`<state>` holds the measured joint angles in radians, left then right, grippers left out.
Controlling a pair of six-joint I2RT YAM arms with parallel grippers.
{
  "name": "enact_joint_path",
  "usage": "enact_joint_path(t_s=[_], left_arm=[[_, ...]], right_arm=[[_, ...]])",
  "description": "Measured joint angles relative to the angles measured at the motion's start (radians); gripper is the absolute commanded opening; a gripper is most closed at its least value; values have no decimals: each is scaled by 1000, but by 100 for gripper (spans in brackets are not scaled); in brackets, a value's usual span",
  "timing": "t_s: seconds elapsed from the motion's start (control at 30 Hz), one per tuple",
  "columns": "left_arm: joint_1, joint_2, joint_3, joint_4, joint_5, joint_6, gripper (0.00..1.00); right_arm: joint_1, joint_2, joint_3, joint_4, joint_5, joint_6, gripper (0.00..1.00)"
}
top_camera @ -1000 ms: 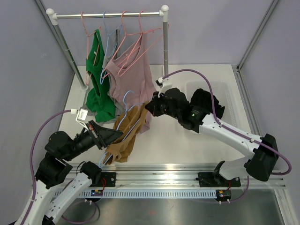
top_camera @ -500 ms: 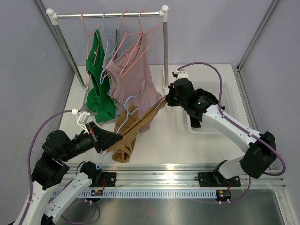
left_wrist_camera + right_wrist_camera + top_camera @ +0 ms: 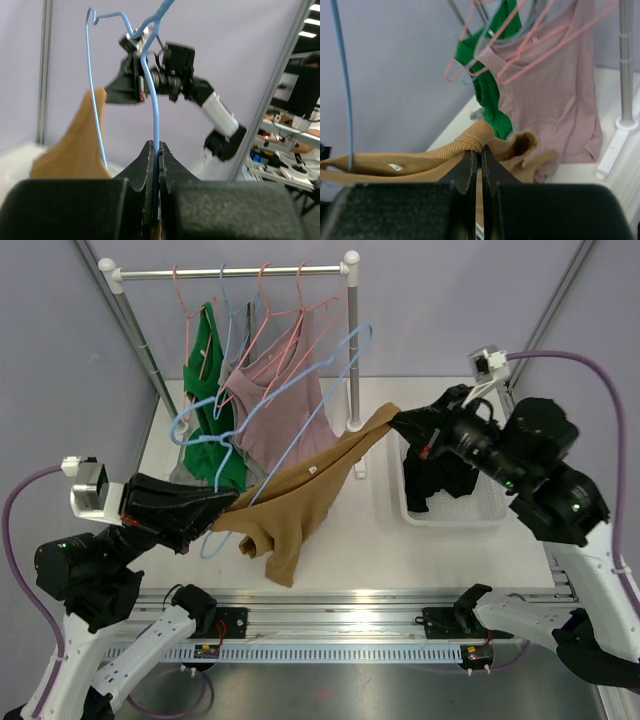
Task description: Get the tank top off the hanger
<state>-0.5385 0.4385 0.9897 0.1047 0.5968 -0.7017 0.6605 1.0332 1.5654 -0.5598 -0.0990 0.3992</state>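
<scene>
A tan ribbed tank top [image 3: 300, 490] hangs stretched in the air between my two grippers. My right gripper [image 3: 395, 423] is shut on its bunched strap [image 3: 470, 142], lifted high near the rack post. My left gripper [image 3: 232, 500] is shut on the wire of a blue hanger [image 3: 300, 405], which rises from the jaws with its hook [image 3: 107, 17] pointing left. The left end of the tank top [image 3: 75, 145] lies close to the hanger by my left fingers. In the right wrist view the blue wire [image 3: 344, 85] runs down to the fabric [image 3: 395, 162]; whether it is still threaded through, I cannot tell.
A clothes rack [image 3: 230, 273] stands at the back with pink hangers, a green top [image 3: 205, 370] and a pink top [image 3: 290, 400]; its right post [image 3: 352, 340] is close to the hanger. A white bin [image 3: 450, 520] holding a black garment [image 3: 440, 475] sits below my right arm.
My right arm has pulled the strap up and to the right. My left arm has lifted the hanger. The tank top has gone from bunched on the hanger to drawn out long.
</scene>
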Motion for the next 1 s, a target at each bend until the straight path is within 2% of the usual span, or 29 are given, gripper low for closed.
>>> enact_joint_path(t_s=[0.1, 0.2, 0.33, 0.4, 0.53, 0.73, 0.83, 1.0], left_arm=[[0, 80, 30, 195, -30, -2, 0], [0, 179, 58, 356, -72, 13, 0], [-13, 311, 60, 512, -124, 62, 0], [-35, 364, 60, 533, -169, 105, 0], [-76, 416, 34, 507, -319, 223, 0], [-82, 356, -71, 460, -478, 341, 0], [-83, 312, -80, 349, -520, 366, 0], [-83, 281, 8, 59, -560, 370, 0]], right_arm=[[-2, 23, 154, -84, -48, -15, 0], [-4, 37, 227, -154, -122, -32, 0], [-4, 51, 177, -226, -192, -54, 0], [-4, 45, 104, -252, -183, -63, 0], [-4, 43, -60, -283, -146, -68, 0], [-3, 6, -245, -265, -102, -67, 0], [-3, -20, -318, -247, -101, -64, 0], [50, -8, -421, -187, -95, -47, 0]])
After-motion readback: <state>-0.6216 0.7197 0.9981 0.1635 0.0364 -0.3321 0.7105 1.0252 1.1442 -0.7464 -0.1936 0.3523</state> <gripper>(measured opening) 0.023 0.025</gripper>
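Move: The rail that the blue hanger in the left hand is taken to runs about 55 cm ahead, its middle some 4 cm left and 8 cm higher; the pink garment hangs 45 cm ahead, 8 cm right and 22 cm lower. The bare table spot for the held brown tank top lies roughly 9 cm back from the right hand, 12 cm to its left and 45 cm down. The basket stands some 22 cm ahead of the right hand, 20 cm to its right, 45 cm lower. With the tank top stretched between the hands, the left hand keeps its pinch on the blue hanger and lifts it about 7 cm, then carries it some 16 cm forward towards the rail, sinking again and turning about 30 degrees counter-clockwise. The right hand keeps hold of the tank top, first rises and draws back some 4 cm each, drawing the cloth clear of the hanger, then lowers it steeply towards the table near the front edge, ending over 20 cm below its start with the fingers tipped down. ##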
